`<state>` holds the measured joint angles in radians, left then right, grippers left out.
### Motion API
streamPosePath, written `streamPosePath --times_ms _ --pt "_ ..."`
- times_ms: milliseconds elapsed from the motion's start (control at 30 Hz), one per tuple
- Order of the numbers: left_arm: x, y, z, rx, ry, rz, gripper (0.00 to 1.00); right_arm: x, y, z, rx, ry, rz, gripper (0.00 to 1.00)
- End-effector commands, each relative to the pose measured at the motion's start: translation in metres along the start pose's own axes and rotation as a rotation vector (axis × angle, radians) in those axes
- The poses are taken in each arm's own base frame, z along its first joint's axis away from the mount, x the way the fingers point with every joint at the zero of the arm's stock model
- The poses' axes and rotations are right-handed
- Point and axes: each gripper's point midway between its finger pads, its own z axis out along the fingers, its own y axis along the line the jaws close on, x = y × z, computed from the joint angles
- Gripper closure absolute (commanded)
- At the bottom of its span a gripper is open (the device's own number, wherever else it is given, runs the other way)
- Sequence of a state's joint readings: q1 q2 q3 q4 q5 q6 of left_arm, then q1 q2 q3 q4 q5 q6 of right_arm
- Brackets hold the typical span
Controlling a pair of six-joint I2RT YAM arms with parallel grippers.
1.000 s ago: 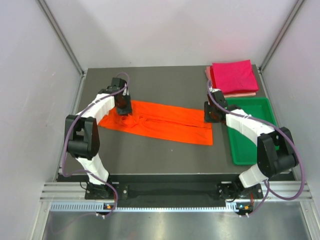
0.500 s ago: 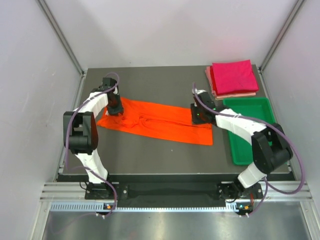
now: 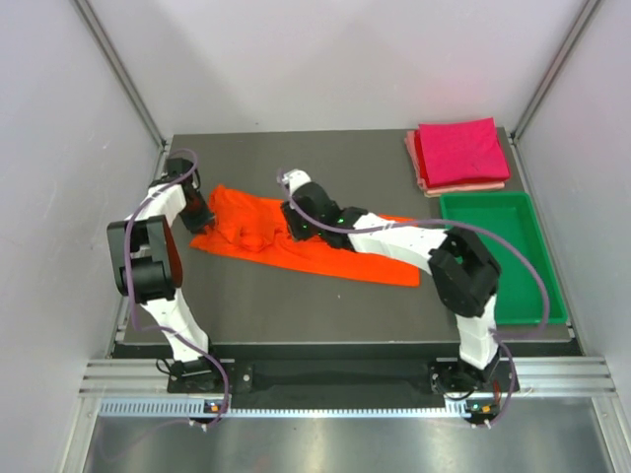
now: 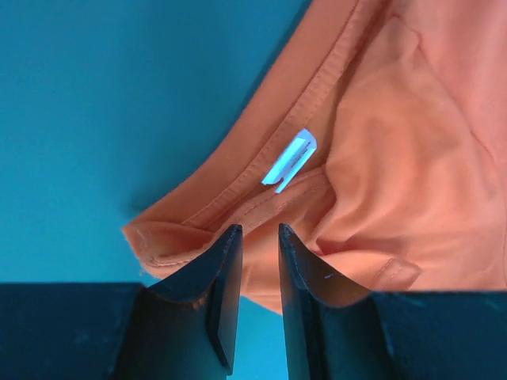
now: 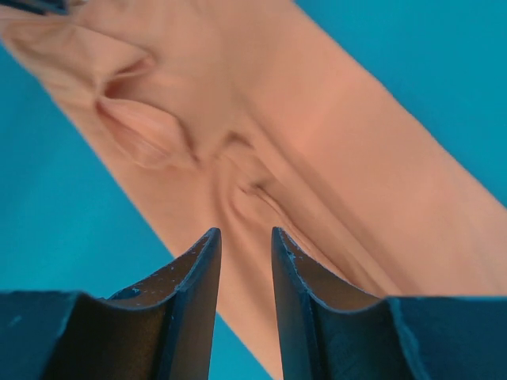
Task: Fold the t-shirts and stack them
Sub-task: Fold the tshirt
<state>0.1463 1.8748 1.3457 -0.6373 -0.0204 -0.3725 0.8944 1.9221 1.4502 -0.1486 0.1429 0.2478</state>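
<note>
The bright orange t-shirt (image 3: 340, 256) lies as a long strip across the table's middle, bunched into wrinkles toward its left end. My left gripper (image 3: 200, 212) is at that left end. In the left wrist view its jaws (image 4: 253, 229) stand a narrow gap apart over the collar (image 4: 317, 87), near a white label (image 4: 289, 158). My right gripper (image 3: 296, 219) is over the shirt's middle. Its jaws (image 5: 245, 231) are also slightly apart above wrinkled orange cloth (image 5: 317, 119). Nothing shows pinched in either gap. The folded magenta t-shirt (image 3: 458, 150) rests on the pale pink one (image 3: 463, 185) at the back right.
A green plastic tray (image 3: 503, 266) sits at the right, just in front of the folded stack. The right arm stretches across the shirt's right half. Grey walls close in the table on three sides.
The right gripper swept from the shirt's right end to its middle. The left gripper moved left to the shirt's end. The cloth's left part bunched up.
</note>
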Motion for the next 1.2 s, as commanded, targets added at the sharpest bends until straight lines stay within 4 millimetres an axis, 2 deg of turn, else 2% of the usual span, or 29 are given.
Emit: streamPosePath --times_ms 0,67,100,133,167,200,267,333,367,500,667,767,900,1167 --pt "-0.002 -0.021 0.000 0.087 0.017 0.006 0.70 -0.032 0.030 0.021 -0.070 -0.095 -0.085 0.68" --pt "-0.010 -0.024 -0.002 0.094 0.002 -0.006 0.70 -0.033 0.038 0.029 -0.084 -0.098 -0.088 0.67" --pt "-0.013 -0.025 -0.004 0.094 -0.004 -0.009 0.70 -0.043 0.042 0.031 -0.082 -0.104 -0.076 0.68" --pt "-0.019 -0.029 -0.008 0.107 -0.025 -0.013 0.70 -0.033 0.042 0.043 -0.076 -0.075 -0.070 0.68" --pt "-0.020 -0.033 -0.011 0.128 -0.035 -0.008 0.70 -0.041 0.047 0.044 -0.071 -0.076 -0.041 0.68" --pt "-0.020 -0.038 -0.013 0.150 -0.039 0.004 0.70 -0.033 0.046 0.053 -0.049 -0.054 -0.027 0.68" --pt "-0.022 -0.048 -0.021 0.188 -0.056 0.037 0.69 -0.034 0.048 0.058 -0.018 -0.055 0.023 0.68" --pt "-0.023 -0.056 -0.025 0.221 -0.056 0.065 0.70 -0.032 0.050 0.064 -0.001 -0.050 0.062 0.68" --pt "-0.018 -0.056 -0.027 0.221 -0.027 0.073 0.70 -0.031 0.052 0.066 0.005 -0.047 0.095 0.68" --pt "-0.017 -0.059 -0.033 0.216 -0.047 0.080 0.71 -0.026 0.058 0.071 0.025 -0.045 0.149 0.68" --pt "-0.008 -0.082 -0.050 0.253 -0.082 0.116 0.69 -0.016 0.067 0.075 0.039 -0.036 0.180 0.68" --pt "-0.001 -0.088 -0.046 0.234 -0.071 0.133 0.69 -0.010 0.072 0.077 0.041 -0.029 0.187 0.70" --pt "0.008 -0.076 -0.031 0.178 -0.054 0.117 0.71 -0.004 0.076 0.079 0.052 -0.021 0.177 0.72" --pt "0.015 -0.075 -0.011 0.168 -0.021 0.119 0.70 0.004 0.078 0.090 0.067 -0.010 0.178 0.72"
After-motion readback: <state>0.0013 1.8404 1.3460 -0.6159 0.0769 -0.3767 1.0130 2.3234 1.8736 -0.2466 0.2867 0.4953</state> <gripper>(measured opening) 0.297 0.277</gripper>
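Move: Roughly 9 cm to the left hand's right, 2 cm back and a little below it, lies the bunched sleeve cuff of the orange t-shirt. The collar tag is about 3 cm ahead of the left hand and 1 cm right, and the shirt's left corner some 4 cm left and 1 cm back, both just below it. From the right hand the same cuff is about 15 cm left, 2 cm ahead and 9 cm lower. Closing in on the sleeve cuff from both sides: the right hand travels about 10 cm left and, after a brief swing out and back, sinks 6 cm, its fingers tipping a little further down. The left hand goes 8 cm right over the shirt, arching up and partly down again. Both grippers stay part open; contact with the cloth can't be made out. ##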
